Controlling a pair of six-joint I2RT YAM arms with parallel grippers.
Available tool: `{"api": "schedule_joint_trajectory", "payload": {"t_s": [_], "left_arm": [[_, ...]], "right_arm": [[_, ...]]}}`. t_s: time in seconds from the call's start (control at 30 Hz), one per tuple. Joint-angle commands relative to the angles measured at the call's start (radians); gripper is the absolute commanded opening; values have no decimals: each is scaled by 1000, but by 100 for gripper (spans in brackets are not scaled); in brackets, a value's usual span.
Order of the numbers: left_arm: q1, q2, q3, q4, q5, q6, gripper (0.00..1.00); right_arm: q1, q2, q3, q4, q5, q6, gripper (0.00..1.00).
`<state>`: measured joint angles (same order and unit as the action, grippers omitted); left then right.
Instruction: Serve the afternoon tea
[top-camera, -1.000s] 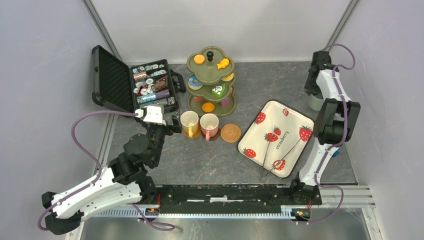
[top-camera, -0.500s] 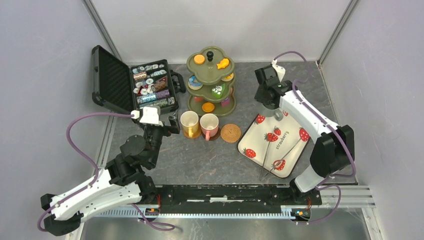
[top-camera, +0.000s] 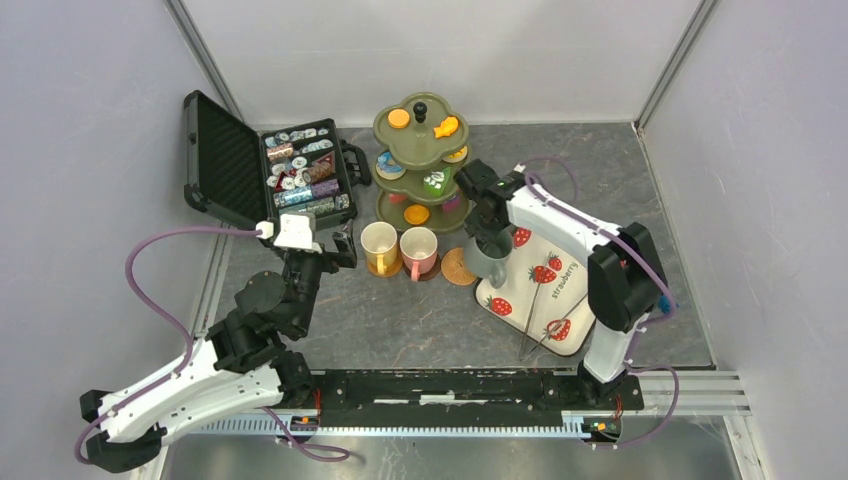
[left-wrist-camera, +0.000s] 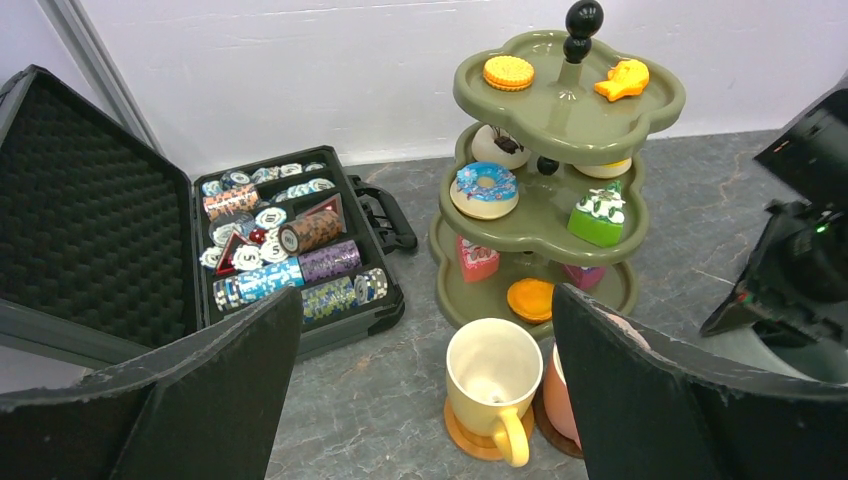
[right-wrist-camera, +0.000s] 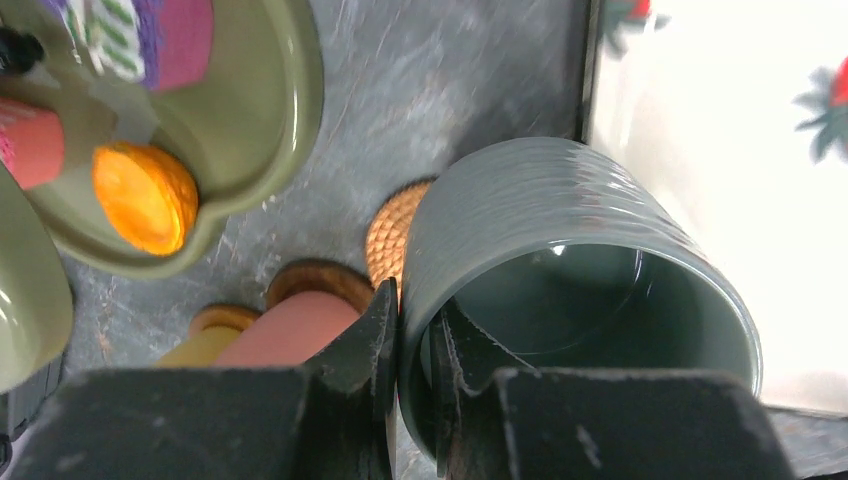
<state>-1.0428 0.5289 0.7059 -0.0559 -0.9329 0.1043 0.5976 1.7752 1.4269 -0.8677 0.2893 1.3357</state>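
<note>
The grey-green mug (top-camera: 487, 258) hangs tilted in my right gripper (top-camera: 484, 238), which is shut on its rim, one finger inside (right-wrist-camera: 450, 345) and one outside. It is just above the bare brown coaster (top-camera: 458, 266) and the tray's left edge. The yellow mug (top-camera: 379, 246) and the pink mug (top-camera: 418, 250) stand on their own coasters in front of the olive-green three-tier stand (top-camera: 422, 160), which carries small toy cakes and donuts. My left gripper (top-camera: 340, 245) is open, left of the yellow mug (left-wrist-camera: 495, 375), holding nothing.
A white strawberry tray (top-camera: 590, 290) with metal tongs (top-camera: 545, 310) lies at the right. An open black case of poker chips (top-camera: 300, 175) sits at the back left, close to the left gripper. Walls close in the table on three sides.
The right arm has swung from the back right corner across the tray to the bare coaster, carrying the grey-green mug. The left arm has hardly moved.
</note>
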Motion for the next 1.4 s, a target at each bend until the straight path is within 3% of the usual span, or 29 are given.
{"api": "schedule_joint_trajectory", "payload": {"t_s": [0.0, 0.3, 0.57, 1.37], "left_arm": [[3, -5, 35, 15, -4, -21, 100], [3, -10, 41, 12, -2, -18, 100], [4, -34, 40, 8, 1, -24, 100], [2, -85, 41, 5, -1, -23, 100]], "right_arm": [[73, 31, 106, -62, 5, 222, 0], [116, 143, 261, -178, -6, 332, 0], [116, 195, 276, -178, -11, 387, 0], [185, 256, 369, -301, 226, 445, 0]]}}
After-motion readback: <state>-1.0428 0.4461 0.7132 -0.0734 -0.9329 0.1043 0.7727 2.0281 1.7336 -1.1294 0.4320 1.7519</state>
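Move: Gripped by its rim in the right hand, the grey mug is bound for the woven coaster, about 5 cm to the left of that hand, 4 cm back and some 12 cm below. The pink mug stands 9 cm left of the coaster and 1 cm farther out; the cake stand lies roughly 10 cm ahead and 13 cm left of the hand. From the left hand, the coaster lies about 30 cm right, 7 cm ahead and 33 cm below. Carrying the grey mug by its rim, the right hand goes some 6 cm left towards the woven coaster, swinging slightly back and out again, and turns nearly 15 degrees clockwise. Over the coaster it dips about 2 cm, rises, then begins sinking again, fingers keeping their pinch. The empty left hand drifts about 2 cm left and up, staying open. ##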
